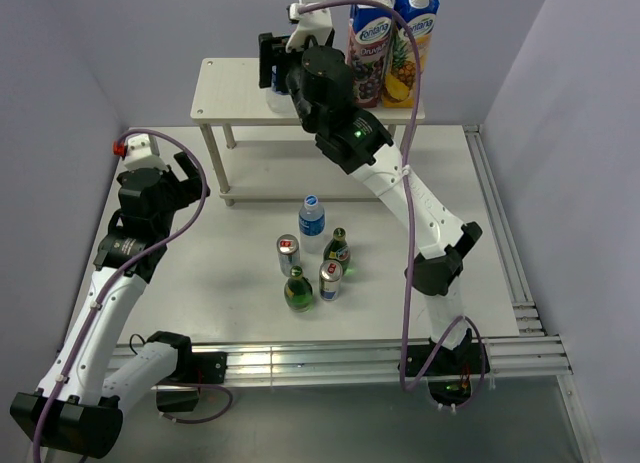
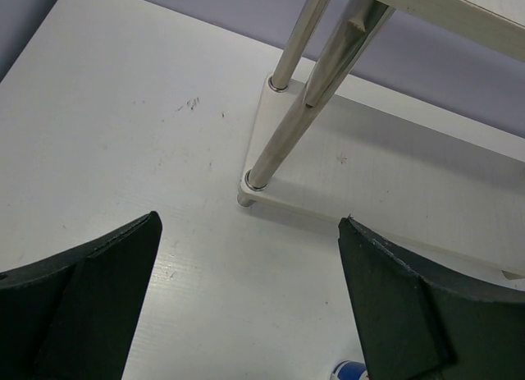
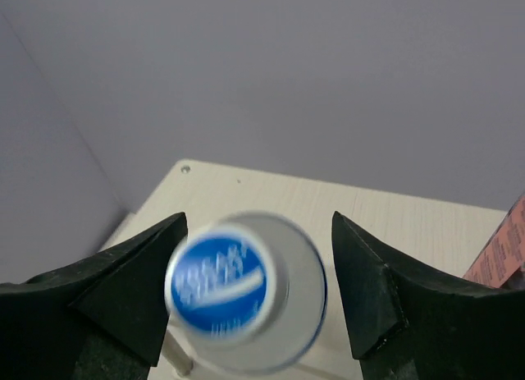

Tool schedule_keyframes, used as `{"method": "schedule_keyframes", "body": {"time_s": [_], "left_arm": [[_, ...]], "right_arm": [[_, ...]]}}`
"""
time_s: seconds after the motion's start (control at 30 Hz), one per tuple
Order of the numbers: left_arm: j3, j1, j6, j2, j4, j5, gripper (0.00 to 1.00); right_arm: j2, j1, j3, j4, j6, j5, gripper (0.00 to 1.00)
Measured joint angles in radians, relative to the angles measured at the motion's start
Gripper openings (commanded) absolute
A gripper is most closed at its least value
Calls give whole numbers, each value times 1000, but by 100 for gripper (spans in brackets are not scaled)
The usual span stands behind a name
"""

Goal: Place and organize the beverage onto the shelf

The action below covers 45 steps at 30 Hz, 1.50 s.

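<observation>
The shelf point(image 1: 240, 93) stands at the back of the table, with two tall juice cartons point(image 1: 370, 43) on the right end of its top board. My right gripper point(image 1: 275, 68) hovers over that board; in the right wrist view its jaws point(image 3: 258, 290) stand apart around a blue-capped water bottle point(image 3: 217, 283), which looks blurred. A gap shows between the bottle and the right finger point(image 3: 369, 290). My left gripper point(image 1: 185, 175) is open over the table near the shelf's left legs point(image 2: 312, 101), with nothing between its fingers point(image 2: 250, 306).
In front of the shelf a group stands on the table: a water bottle point(image 1: 311, 218), two cans point(image 1: 288, 253) point(image 1: 330, 279) and two green bottles point(image 1: 337, 249) point(image 1: 298, 291). A carton edge point(image 3: 500, 253) shows right of the right gripper. The lower board point(image 2: 394, 183) lies ahead of the left gripper.
</observation>
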Motion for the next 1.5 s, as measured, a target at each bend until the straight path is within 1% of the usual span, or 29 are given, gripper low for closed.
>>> {"method": "schedule_keyframes", "body": {"time_s": [0.17,0.37,0.4,0.43,0.47,0.53,0.57,0.67,0.77,0.83,0.93,1.0,1.07,1.3,1.5], "left_arm": [[0,1,0,0,0,5,96],[0,2,0,0,0,8,96],[0,2,0,0,-1,8,96],[0,2,0,0,-1,8,96],[0,2,0,0,-1,8,96],[0,2,0,1,-1,7,96],[0,2,0,1,-1,7,96],[0,2,0,1,-1,8,96],[0,2,0,2,-3,8,96],[0,2,0,3,-4,8,96],[0,2,0,4,-4,7,96],[0,2,0,4,-4,7,96],[0,2,0,5,-4,7,96],[0,2,0,8,-4,7,96],[0,2,0,8,-5,7,96]], "right_arm": [[0,-8,17,78,-6,6,76],[4,-35,18,132,2,3,74],[6,-43,18,139,5,1,69],[9,-51,18,148,8,-1,65],[11,-56,18,156,18,-2,57],[26,-68,18,200,45,-16,47],[33,-69,18,216,44,-18,36],[51,-82,18,257,45,-22,22],[71,-89,18,299,53,-31,23],[82,-91,20,321,53,-38,21],[106,-92,48,329,52,-49,16],[117,-92,55,341,52,-58,10],[119,-92,55,346,51,-66,0],[111,-92,49,344,34,-75,0],[42,-92,-6,301,-6,-72,0]]}}
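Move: The blue-capped beverage bottle, already standing on the shelf top, is between the right hand's open fingers. Its middle lies about 5 cm below that hand and 1 cm ahead, with no sideways offset; its neck is a few centimetres above the hand. The grape carton is roughly 15 cm to the right and the pineapple carton about 22 cm, both 1 cm ahead and 3 cm below. From the left hand, the bottle is some 13 cm ahead, 20 cm right and 15 cm higher. The bottle's neck just under the blue cap is what the right hand takes hold of: its open fingers slide up about 4 cm, then go forward some 5 cm and a little right while closing to pinch it. The fingertips tilt up about 10 degrees and the hand rolls left side up; still gripping, it finally eases back and right a little. ##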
